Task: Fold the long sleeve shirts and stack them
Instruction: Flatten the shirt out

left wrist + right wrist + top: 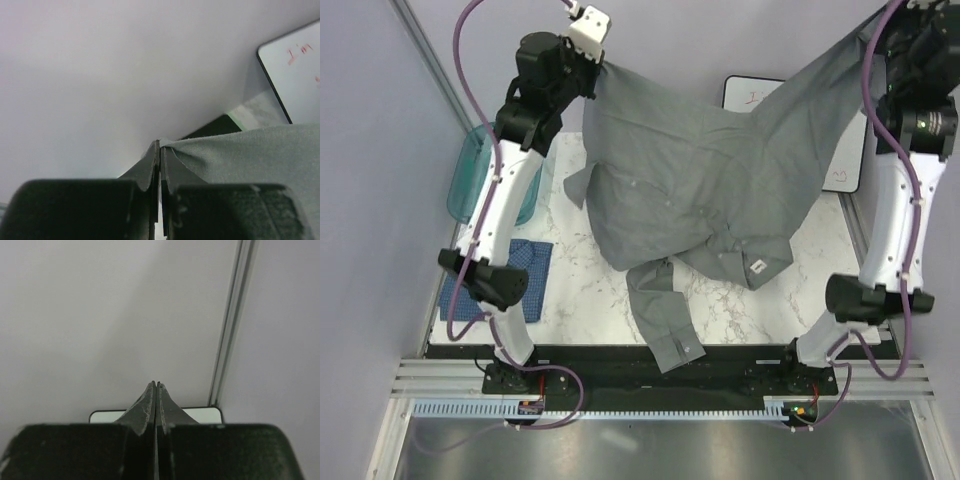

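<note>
The grey shirt (690,180) hangs spread in the air above the marble table (580,290), stretched between both arms. My left gripper (604,63) is shut on one corner of it; the left wrist view shows grey cloth (250,155) coming out of the pinched fingertips (160,142). The cloth's other end rises taut to the right arm at the top right corner (876,28). My right gripper (156,384) is shut, and no cloth shows at its tips in the right wrist view. One sleeve (665,325) trails down over the table's near edge. The blue shirt (528,268) lies folded at the left.
A teal plastic tray (470,185) stands at the table's left edge behind the left arm. A whiteboard (758,95) with red writing lies at the back right. Walls close in at the left and back.
</note>
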Action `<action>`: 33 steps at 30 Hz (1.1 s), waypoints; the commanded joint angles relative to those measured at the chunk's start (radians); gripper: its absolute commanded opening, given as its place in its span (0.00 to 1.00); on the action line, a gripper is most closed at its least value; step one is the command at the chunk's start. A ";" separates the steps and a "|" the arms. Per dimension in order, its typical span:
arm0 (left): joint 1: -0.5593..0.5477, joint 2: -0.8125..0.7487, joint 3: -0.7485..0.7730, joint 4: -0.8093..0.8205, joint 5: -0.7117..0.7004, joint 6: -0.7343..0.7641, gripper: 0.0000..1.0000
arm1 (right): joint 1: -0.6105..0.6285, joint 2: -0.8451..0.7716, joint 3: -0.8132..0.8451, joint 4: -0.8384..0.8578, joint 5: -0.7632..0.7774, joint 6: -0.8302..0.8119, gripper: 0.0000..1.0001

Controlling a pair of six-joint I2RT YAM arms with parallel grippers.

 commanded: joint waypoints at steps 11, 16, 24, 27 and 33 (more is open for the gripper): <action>0.028 -0.095 0.272 0.951 -0.018 -0.122 0.02 | 0.000 -0.222 0.146 0.600 0.214 0.061 0.00; 0.053 -0.252 -0.128 0.901 0.068 -0.128 0.02 | 0.000 -0.298 -0.013 0.582 0.190 0.040 0.00; 0.067 -0.650 -0.871 0.725 0.295 0.016 0.02 | 0.000 -0.581 -0.581 0.559 0.035 -0.195 0.00; 0.070 -0.716 -1.067 0.647 0.352 0.163 0.02 | 0.000 -0.648 -0.721 0.485 -0.057 -0.267 0.00; 0.071 -0.672 -1.232 0.549 0.294 0.216 0.02 | -0.001 -0.662 -0.936 0.379 -0.125 -0.433 0.00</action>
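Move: The grey shirt is held up between both hands, its middle some 20 cm right of, 10 back from and 20 below the left hand; the bare table's middle is about 13 cm back, 12 right and 47 below that hand. The black mat is 10 cm ahead, 12 right; the green basket 4 ahead, 25 left. From the right hand, the table's middle is 8 cm back, 37 left, 60 below; the whiteboard 20 ahead, 3 left. The grey shirt, still pinched at both ends, is whipped up and back, then swung down over the table: after a slight forward reach both hands fly back and up (left some 30 cm up, right about 35 cm back), wrists tipping up about 60 degrees, then reverse forward and down, left dropping farthest, wrists levelling. Fingers stay shut throughout. ##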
